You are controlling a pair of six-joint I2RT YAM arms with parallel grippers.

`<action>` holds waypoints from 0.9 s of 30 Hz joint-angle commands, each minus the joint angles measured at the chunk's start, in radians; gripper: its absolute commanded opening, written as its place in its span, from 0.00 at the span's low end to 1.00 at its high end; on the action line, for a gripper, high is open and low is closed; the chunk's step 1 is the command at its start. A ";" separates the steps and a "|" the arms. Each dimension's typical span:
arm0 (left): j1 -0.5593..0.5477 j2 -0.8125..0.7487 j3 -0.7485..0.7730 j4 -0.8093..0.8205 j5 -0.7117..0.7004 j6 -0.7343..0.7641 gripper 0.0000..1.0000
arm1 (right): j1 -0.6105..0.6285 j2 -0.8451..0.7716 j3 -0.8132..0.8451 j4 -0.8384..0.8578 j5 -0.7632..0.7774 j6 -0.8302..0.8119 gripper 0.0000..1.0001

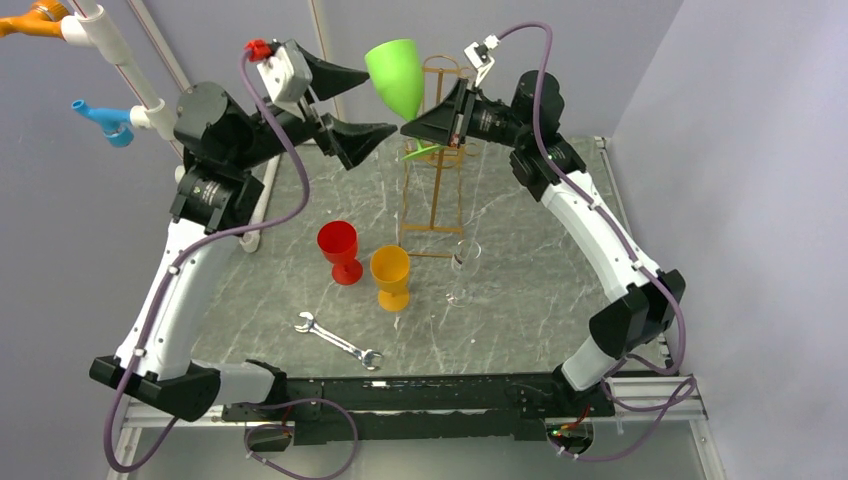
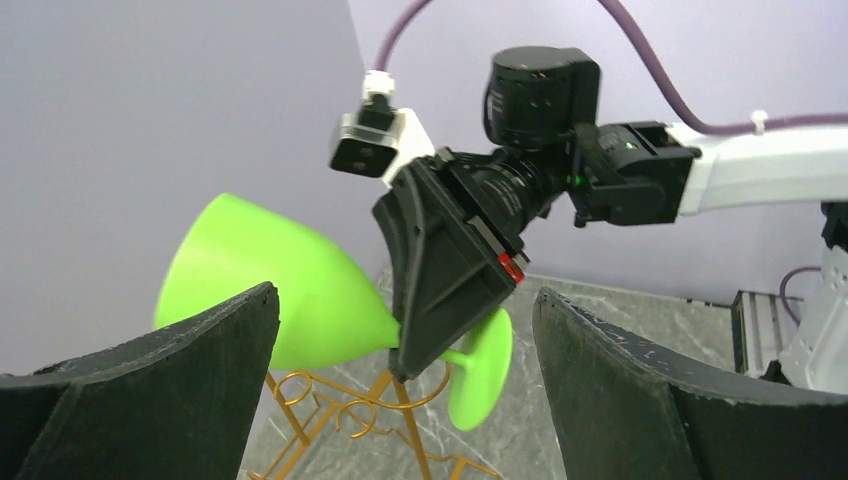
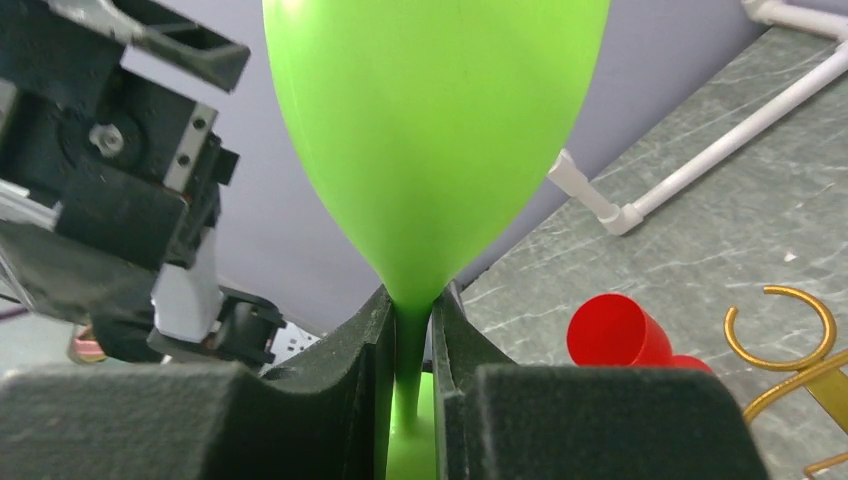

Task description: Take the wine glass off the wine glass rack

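Observation:
A bright green wine glass (image 1: 398, 75) (image 2: 270, 285) (image 3: 430, 130) is tilted beside the top of the gold wire wine glass rack (image 1: 432, 190) (image 2: 330, 410), its bowl up and to the left. My right gripper (image 1: 432, 122) (image 3: 410, 310) is shut on its thin stem, just below the bowl. The stem passes just above one of the rack's ring loops (image 2: 470, 385), and the foot (image 2: 480, 370) hangs next to it. My left gripper (image 1: 378, 100) (image 2: 405, 300) stands wide open to the left of the bowl and holds nothing.
A red glass (image 1: 338, 250) (image 3: 610, 330), an orange glass (image 1: 390, 277) and a clear glass (image 1: 462, 270) stand in front of the rack. A wrench (image 1: 338, 340) lies nearer the arm bases. A white pipe frame (image 1: 110, 50) rises at the far left.

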 commanded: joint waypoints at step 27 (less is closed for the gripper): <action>0.186 0.136 0.436 -0.431 -0.061 -0.513 0.69 | 0.138 -0.305 -0.413 0.240 0.132 -0.690 0.00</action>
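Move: The right hand holds the green glass by its stem, high over the table. The orange glass stands about 7 cm back and 5 cm left of the hand, some 38 cm below. At that same depth are the red glass, about 1 cm back and 15 cm left, and the clear glass, 6 cm back and 9 cm right. The rack's middle is roughly 15 cm ahead, 3 cm right and 28 cm lower. From the open left hand the green glass lies about 6 cm ahead, 8 cm right and 8 cm below. Still pinching the green glass's stem, the right hand draws it back about 5 cm and down 3 to 4 cm, away from the rack towards the standing glasses, rolling some 30 degrees so that the bowl swings up and back. The empty left hand backs off from it, left and up about 4 cm each, rolling too and partly closing on nothing. ##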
